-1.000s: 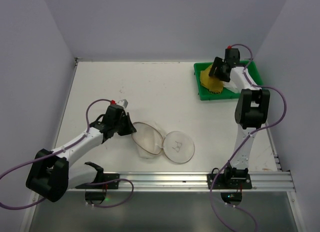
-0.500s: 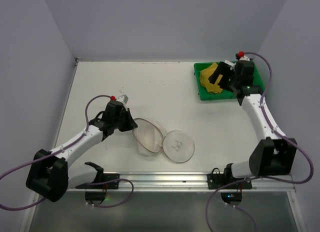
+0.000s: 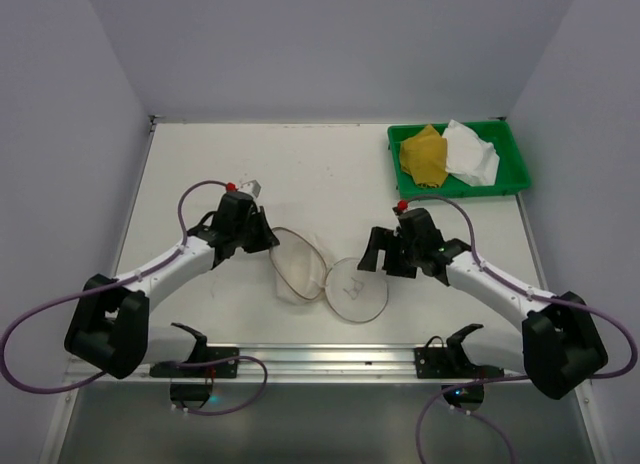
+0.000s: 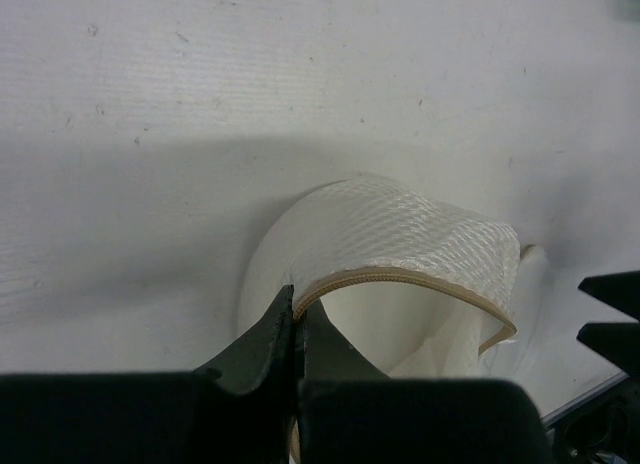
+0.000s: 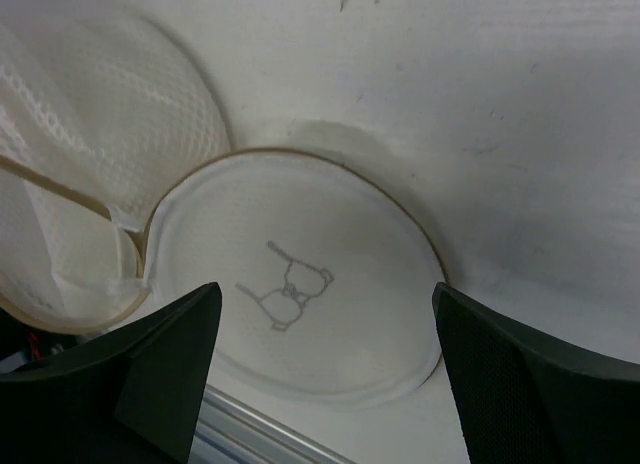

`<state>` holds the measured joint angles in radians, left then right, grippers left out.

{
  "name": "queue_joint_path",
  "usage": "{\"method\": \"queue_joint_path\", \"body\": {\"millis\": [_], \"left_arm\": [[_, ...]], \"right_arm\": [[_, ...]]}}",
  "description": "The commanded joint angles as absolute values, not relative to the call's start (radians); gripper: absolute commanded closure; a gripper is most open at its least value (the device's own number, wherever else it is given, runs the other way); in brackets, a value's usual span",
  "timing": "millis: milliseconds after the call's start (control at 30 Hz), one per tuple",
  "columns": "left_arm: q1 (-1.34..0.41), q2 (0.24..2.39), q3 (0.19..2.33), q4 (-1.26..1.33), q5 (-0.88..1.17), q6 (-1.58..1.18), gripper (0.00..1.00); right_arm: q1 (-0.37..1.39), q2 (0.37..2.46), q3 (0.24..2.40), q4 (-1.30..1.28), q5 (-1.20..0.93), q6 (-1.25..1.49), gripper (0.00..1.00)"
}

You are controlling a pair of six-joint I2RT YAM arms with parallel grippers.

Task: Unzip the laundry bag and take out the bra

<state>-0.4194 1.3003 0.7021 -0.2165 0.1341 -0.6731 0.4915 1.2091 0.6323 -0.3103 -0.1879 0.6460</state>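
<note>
The laundry bag [image 3: 300, 274] lies unzipped in the middle of the table, spread as two round halves. The right half [image 3: 360, 289] lies flat with the black drawing [image 5: 290, 284] facing up. My left gripper [image 3: 270, 242] is shut on the beige zip rim [image 4: 400, 276] of the mesh half [image 4: 390, 224], lifting that edge. My right gripper [image 3: 376, 258] hovers open over the flat half [image 5: 300, 314], touching nothing. The yellow bra [image 3: 423, 154] lies crumpled in the green tray [image 3: 400, 189] at the back right.
A crumpled white cloth [image 3: 470, 154] lies beside the bra in the tray. The metal rail [image 3: 340, 359] with both arm bases runs along the near edge. Grey walls close the table's left, far and right sides.
My right arm has swung from the green tray to the bag's flat half, leaving the yellow bra in the tray, jaws now wide. The left gripper keeps its hold and has shifted slightly farther.
</note>
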Motion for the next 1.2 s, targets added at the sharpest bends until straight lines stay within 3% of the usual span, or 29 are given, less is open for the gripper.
{"method": "queue_joint_path", "body": {"millis": [0, 333, 700, 867, 1167], "left_arm": [[-0.403, 1.330, 0.747, -0.152, 0.104, -0.693, 1.00], [-0.373, 1.283, 0.697, -0.190, 0.080, -0.689, 1.00], [-0.370, 1.146, 0.502, -0.187, 0.161, -0.721, 1.00], [-0.371, 1.147, 0.457, -0.144, 0.193, -0.744, 0.97], [-0.373, 1.229, 0.457, -0.071, 0.236, -0.781, 0.96]], "right_arm": [[0.532, 1.170, 0.618, -0.288, -0.280, 0.712, 0.12], [0.543, 1.398, 0.600, -0.051, -0.432, 0.815, 0.13], [0.456, 1.658, 0.915, -0.143, -0.266, 0.736, 0.11], [0.442, 1.669, 1.034, -0.204, -0.169, 0.628, 0.11], [0.449, 1.477, 0.882, -0.357, 0.032, 0.604, 0.13]]}}
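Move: The open right hand hangs over the lid flap with the bra drawing, whose middle is about 2 cm back, 3 cm left and 6 cm below. The seam joining flap to laundry bag is some 11 cm left and 1 cm back, the bag's middle about 17 cm left and 2 cm ahead. The left hand already pinches the bag's rim; the bag's middle is 5 cm right, 4 back and 5 below, the flap 18 cm right, 7 back. Left fingers keep the rim pinched and, after a small nudge forward, carry it about 5 cm back towards the base, 5 cm down and slightly left. The right hand, fingers wide throughout, first swings left and slightly back while dipping 3 cm and tipping down over the flap, then sweeps some 14 cm forward while rising, and finally eases right and a little back. ##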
